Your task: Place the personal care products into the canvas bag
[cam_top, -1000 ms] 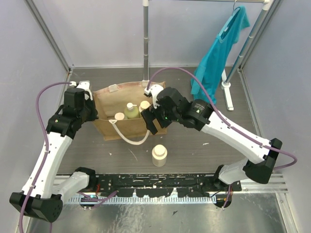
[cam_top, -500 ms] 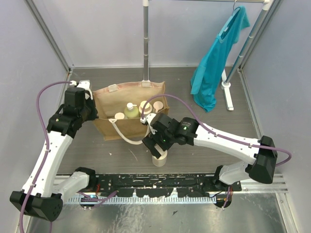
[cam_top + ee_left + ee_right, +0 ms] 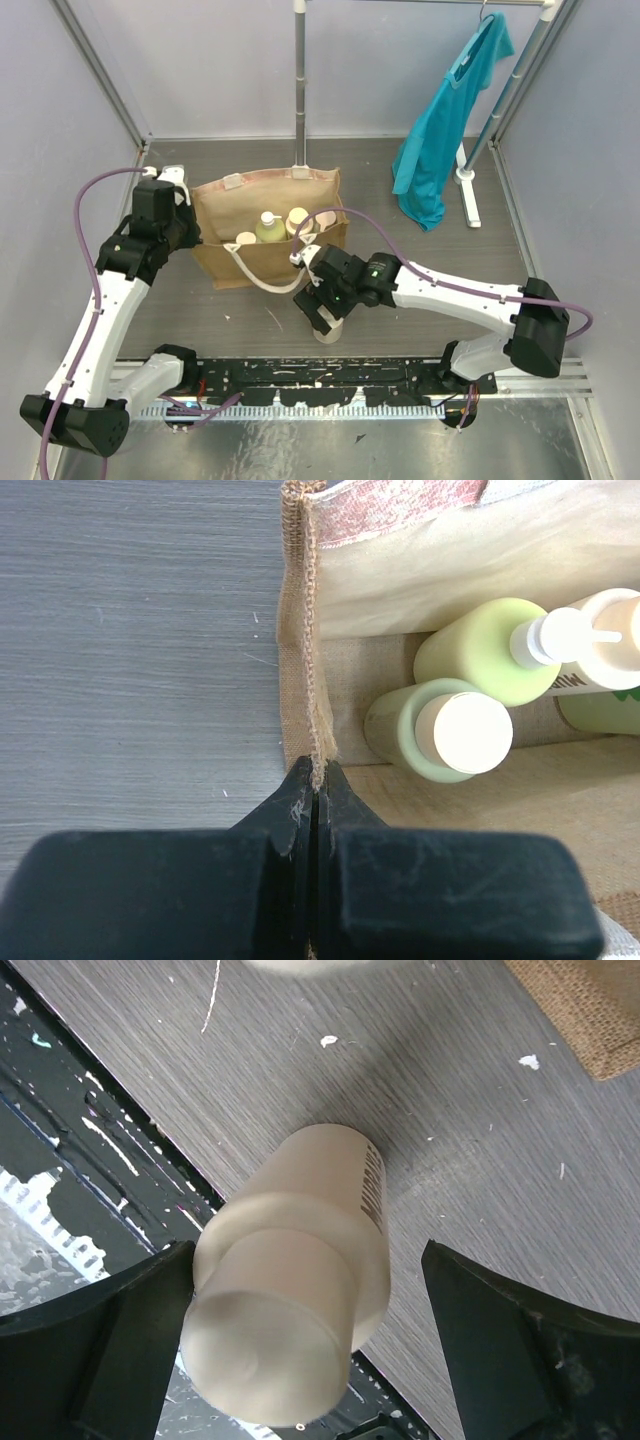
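Observation:
The tan canvas bag [image 3: 228, 268] stands open at centre-left. Four personal care products show inside it: a green pump bottle [image 3: 268, 228] and three cream-capped ones [image 3: 246, 240] [image 3: 297, 217]. My left gripper [image 3: 193, 233] is shut on the bag's left rim; in the left wrist view its jaws [image 3: 316, 780] pinch the burlap edge [image 3: 305, 630], beside a green bottle [image 3: 462, 730]. A cream bottle [image 3: 300, 1250] stands on the table in front of the bag. My right gripper [image 3: 310, 1290] is open, one finger on each side of its cap. From above, that gripper [image 3: 325, 318] hides most of the bottle.
A white rope handle [image 3: 262, 282] hangs down the bag's front. A teal shirt [image 3: 450, 110] hangs on a rack at the back right, with a pole [image 3: 299, 80] behind the bag. The black rail [image 3: 340, 385] runs just near of the cream bottle.
My right arm has swung from the bag's right rim toward the near edge and come down over the cream bottle, jaws still open. The left arm and the bag have not moved.

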`<action>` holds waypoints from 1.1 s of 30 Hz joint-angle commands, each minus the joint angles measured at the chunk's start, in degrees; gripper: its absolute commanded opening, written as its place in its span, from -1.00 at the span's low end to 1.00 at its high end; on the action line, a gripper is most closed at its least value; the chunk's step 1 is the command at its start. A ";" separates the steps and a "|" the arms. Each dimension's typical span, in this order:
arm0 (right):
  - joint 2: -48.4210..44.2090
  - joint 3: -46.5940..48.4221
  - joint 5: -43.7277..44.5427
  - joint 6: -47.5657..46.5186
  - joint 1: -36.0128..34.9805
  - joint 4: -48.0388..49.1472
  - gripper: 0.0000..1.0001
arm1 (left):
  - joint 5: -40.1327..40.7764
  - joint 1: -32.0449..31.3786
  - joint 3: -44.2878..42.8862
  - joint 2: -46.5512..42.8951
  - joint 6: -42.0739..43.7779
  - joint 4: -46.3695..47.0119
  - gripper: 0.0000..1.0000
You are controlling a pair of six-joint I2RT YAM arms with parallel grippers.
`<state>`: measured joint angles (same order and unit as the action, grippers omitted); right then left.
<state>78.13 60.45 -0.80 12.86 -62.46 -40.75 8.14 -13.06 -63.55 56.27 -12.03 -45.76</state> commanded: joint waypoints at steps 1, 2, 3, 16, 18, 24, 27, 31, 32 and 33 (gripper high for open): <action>1.48 0.04 -0.82 0.15 -1.58 3.56 1.00 | 1.33 0.19 -1.08 -1.49 0.03 1.42 -0.95; 1.69 -0.11 -0.48 0.21 -2.02 3.57 1.00 | 1.44 0.17 -1.04 -1.62 0.07 1.38 -0.95; 2.01 -0.34 -0.18 0.23 -2.31 3.51 1.00 | 1.50 0.15 -0.97 -1.80 0.10 1.37 -0.95; 8.03 1.12 1.20 -0.39 -4.69 0.56 0.01 | 1.44 0.21 -0.88 -2.35 0.00 0.93 -0.95; 7.80 1.57 1.81 -0.34 -4.69 0.03 -0.14 | 1.40 0.21 -0.74 -2.38 0.05 0.92 -0.95; 6.65 4.93 4.04 0.33 -4.69 -3.13 -0.48 | 1.36 0.20 -0.69 -2.45 0.09 0.92 -0.95; 5.30 7.50 4.05 1.11 -4.67 -4.76 -0.59 | 1.33 0.14 -0.69 -2.40 0.12 0.93 -0.94; 3.39 12.36 4.44 2.09 -4.69 -7.78 -0.73 | 1.27 0.16 -0.54 -2.40 0.12 1.02 -0.94; 2.92 13.74 4.60 2.34 -4.69 -8.49 -0.74 | 1.20 0.14 -0.58 -2.34 0.14 1.09 -0.95; 2.62 15.32 4.82 2.54 -4.68 -9.30 -0.76 | 1.18 0.15 -0.61 -2.38 0.09 1.11 -0.94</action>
<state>85.12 67.16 2.87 13.61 -66.74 -48.90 8.32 -13.06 -63.55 55.33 -12.05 -46.61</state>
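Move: The last loose product, the cream white-capped bottle, stands between my right hand's open fingers, its middle about 6 cm below the hand point, 1 cm back and 1 cm left. The canvas bag's middle is some 16 cm ahead and 13 cm left of that hand, about 2 cm lower; its white handle sags nearer, roughly 8 cm ahead, 8 cm left and 1 cm higher. From my left hand the bottle is about 16 cm back, 27 cm right and 17 cm lower. I sink my right hand about 2.5 cm over the bottle, easing slightly back and left, and close the wide-open fingers until they pinch its upper body from both sides. I keep that grip briefly, then start to rise nearly 2 cm, the fingers tipping some 10 degrees nearer to straight down. My left hand stays put, keeping its pinch on the bag's left edge. ##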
